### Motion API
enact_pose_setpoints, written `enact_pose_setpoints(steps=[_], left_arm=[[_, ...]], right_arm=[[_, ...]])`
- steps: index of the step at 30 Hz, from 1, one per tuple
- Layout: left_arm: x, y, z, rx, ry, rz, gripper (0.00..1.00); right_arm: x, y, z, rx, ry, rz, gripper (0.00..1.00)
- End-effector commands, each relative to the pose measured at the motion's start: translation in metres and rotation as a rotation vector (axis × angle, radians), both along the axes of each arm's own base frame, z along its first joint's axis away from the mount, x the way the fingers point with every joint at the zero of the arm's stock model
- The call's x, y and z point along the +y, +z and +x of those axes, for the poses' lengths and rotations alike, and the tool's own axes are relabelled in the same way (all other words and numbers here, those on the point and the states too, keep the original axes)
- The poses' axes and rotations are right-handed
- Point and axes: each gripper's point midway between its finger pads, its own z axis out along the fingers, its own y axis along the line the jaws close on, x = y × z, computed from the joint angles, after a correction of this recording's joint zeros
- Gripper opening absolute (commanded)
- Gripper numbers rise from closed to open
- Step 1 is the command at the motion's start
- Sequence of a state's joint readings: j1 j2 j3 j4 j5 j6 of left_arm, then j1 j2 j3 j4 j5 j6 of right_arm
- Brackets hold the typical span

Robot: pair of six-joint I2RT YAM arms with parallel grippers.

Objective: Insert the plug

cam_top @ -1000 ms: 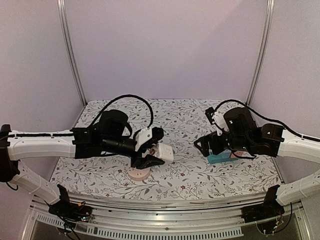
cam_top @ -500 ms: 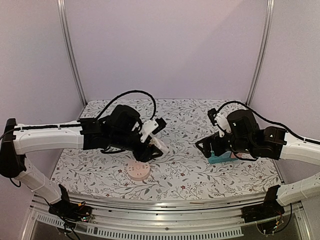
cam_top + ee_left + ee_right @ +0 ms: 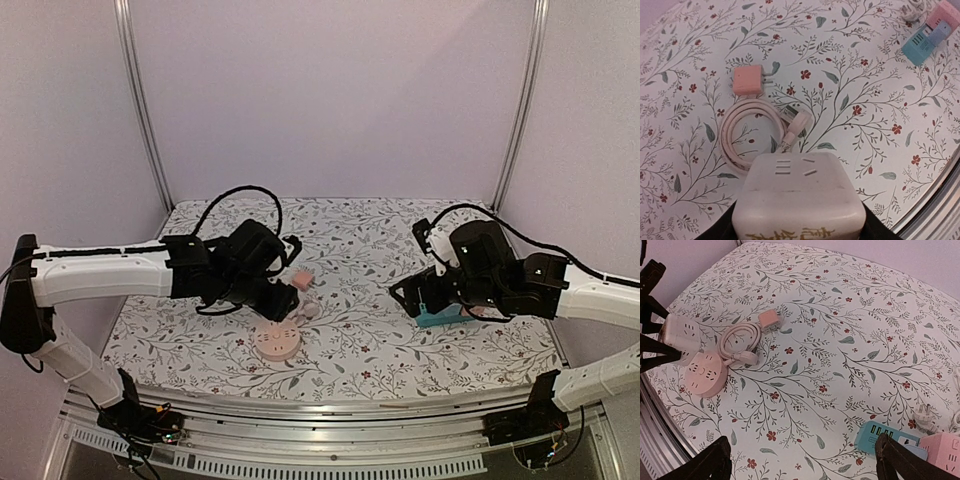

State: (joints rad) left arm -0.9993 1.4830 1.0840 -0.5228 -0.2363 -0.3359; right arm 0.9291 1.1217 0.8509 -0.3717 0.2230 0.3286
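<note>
My left gripper (image 3: 800, 222) is shut on a cream socket block (image 3: 800, 197) with slot holes on its top face, held well above the table. Ahead of it lie a pink plug adapter (image 3: 747, 80) with two prongs and a coiled cream cord (image 3: 742, 132) ending in a white plug (image 3: 799, 121). In the top view the left gripper (image 3: 283, 302) sits beside the pink plug (image 3: 301, 279), just behind a round pink socket (image 3: 276, 343). My right gripper (image 3: 802, 465) is open and empty above the table. In the top view the right gripper (image 3: 410, 295) hangs beside a teal power strip (image 3: 440, 318).
A teal USB power strip (image 3: 885, 437) and a pink socket cube (image 3: 942, 452) lie at the right, with another white plug (image 3: 922, 415) and cable. The round pink socket (image 3: 705, 372) lies near the table's front edge (image 3: 330, 398). The side walls stand close.
My left arm has swung back and left and lowered with the cream socket block still held, uncovering the pink plug and the coiled cord. The right arm has barely moved.
</note>
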Motion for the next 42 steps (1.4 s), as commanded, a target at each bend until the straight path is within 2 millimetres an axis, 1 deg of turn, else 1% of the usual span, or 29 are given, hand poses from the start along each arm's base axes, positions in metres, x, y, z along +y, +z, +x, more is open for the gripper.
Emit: enact_pose_setpoints(steps=[1,5,7,9,10,11,13,14,17,22,25,28,31,34,37,42], left_arm=[[0.03,0.01,0.009,-0.014,0.256,-0.042,0.0],[0.05,0.008,0.012,-0.02,0.419,-0.081,0.0],[0.065,0.003,0.011,-0.009,0.526,-0.06,0.0],[0.077,0.004,0.015,-0.035,0.604,-0.032,0.0],[0.09,0.001,0.013,-0.03,0.672,0.006,0.0],[0.096,-0.001,0.012,-0.011,0.716,0.022,0.0],[0.092,-0.006,0.007,0.07,0.735,0.035,0.0],[0.09,-0.001,0.006,0.098,0.752,0.044,0.0],[0.097,-0.001,-0.001,0.136,0.837,0.092,0.0],[0.085,0.001,-0.007,0.21,0.821,0.024,0.0],[0.073,-0.001,-0.012,0.274,0.795,-0.032,0.0],[0.067,-0.001,-0.014,0.302,0.79,-0.055,0.0],[0.062,-0.01,-0.018,0.344,0.784,-0.043,0.0],[0.063,-0.018,-0.02,0.361,0.791,-0.002,0.0],[0.059,-0.027,-0.021,0.394,0.775,0.03,0.0],[0.064,-0.036,-0.019,0.411,0.791,0.062,0.0]], right_arm=[[0.003,-0.005,0.003,0.01,-0.007,-0.003,0.99],[0.005,-0.008,0.005,0.02,-0.012,-0.004,0.99],[0.004,-0.007,0.006,0.019,-0.023,-0.002,0.99],[0.002,-0.007,0.007,0.017,-0.038,-0.005,0.99],[0.001,-0.007,0.008,0.015,-0.045,-0.005,0.99],[0.0,-0.007,0.009,0.013,-0.052,-0.005,0.99],[0.0,-0.007,0.009,0.012,-0.057,-0.006,0.99],[-0.001,-0.006,0.01,0.01,-0.059,-0.006,0.99],[0.0,-0.007,0.009,0.013,-0.057,-0.004,0.99],[-0.001,-0.01,0.008,0.018,-0.056,-0.005,0.99],[-0.001,-0.008,0.007,0.016,-0.052,0.004,0.99],[-0.001,-0.006,0.006,0.012,-0.049,0.013,0.99],[-0.002,-0.007,0.005,0.011,-0.047,0.01,0.99],[-0.003,-0.007,0.005,0.009,-0.048,0.009,0.99],[-0.006,-0.006,0.004,0.003,-0.051,0.011,0.99],[-0.007,-0.006,0.004,-0.005,-0.048,0.005,0.99]])
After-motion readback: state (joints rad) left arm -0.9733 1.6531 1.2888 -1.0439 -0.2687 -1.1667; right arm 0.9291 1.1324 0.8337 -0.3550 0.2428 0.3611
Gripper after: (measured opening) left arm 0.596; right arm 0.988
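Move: My left hand already grips the white cube. The round pink socket lies almost straight below, about 3 cm to my left, level fore and aft and some 13 cm down. Beyond that socket, the coiled pink cable is about 8 cm ahead of my left hand and 1 cm left; the small pink cube is some 14 cm ahead and 2 cm right. From my idle right hand, the round socket lies level, about 24 cm left and 18 cm down. Keeping hold of the white cube, I sweep my left hand about 7.5 cm left above the round pink socket while turning it some 45 degrees counter-clockwise. Then I draw back about 3 cm and slightly right, tip my fingers steeper by roughly 20 degrees, and finally sink about 3 cm towards the socket's height, stopping short of it. ##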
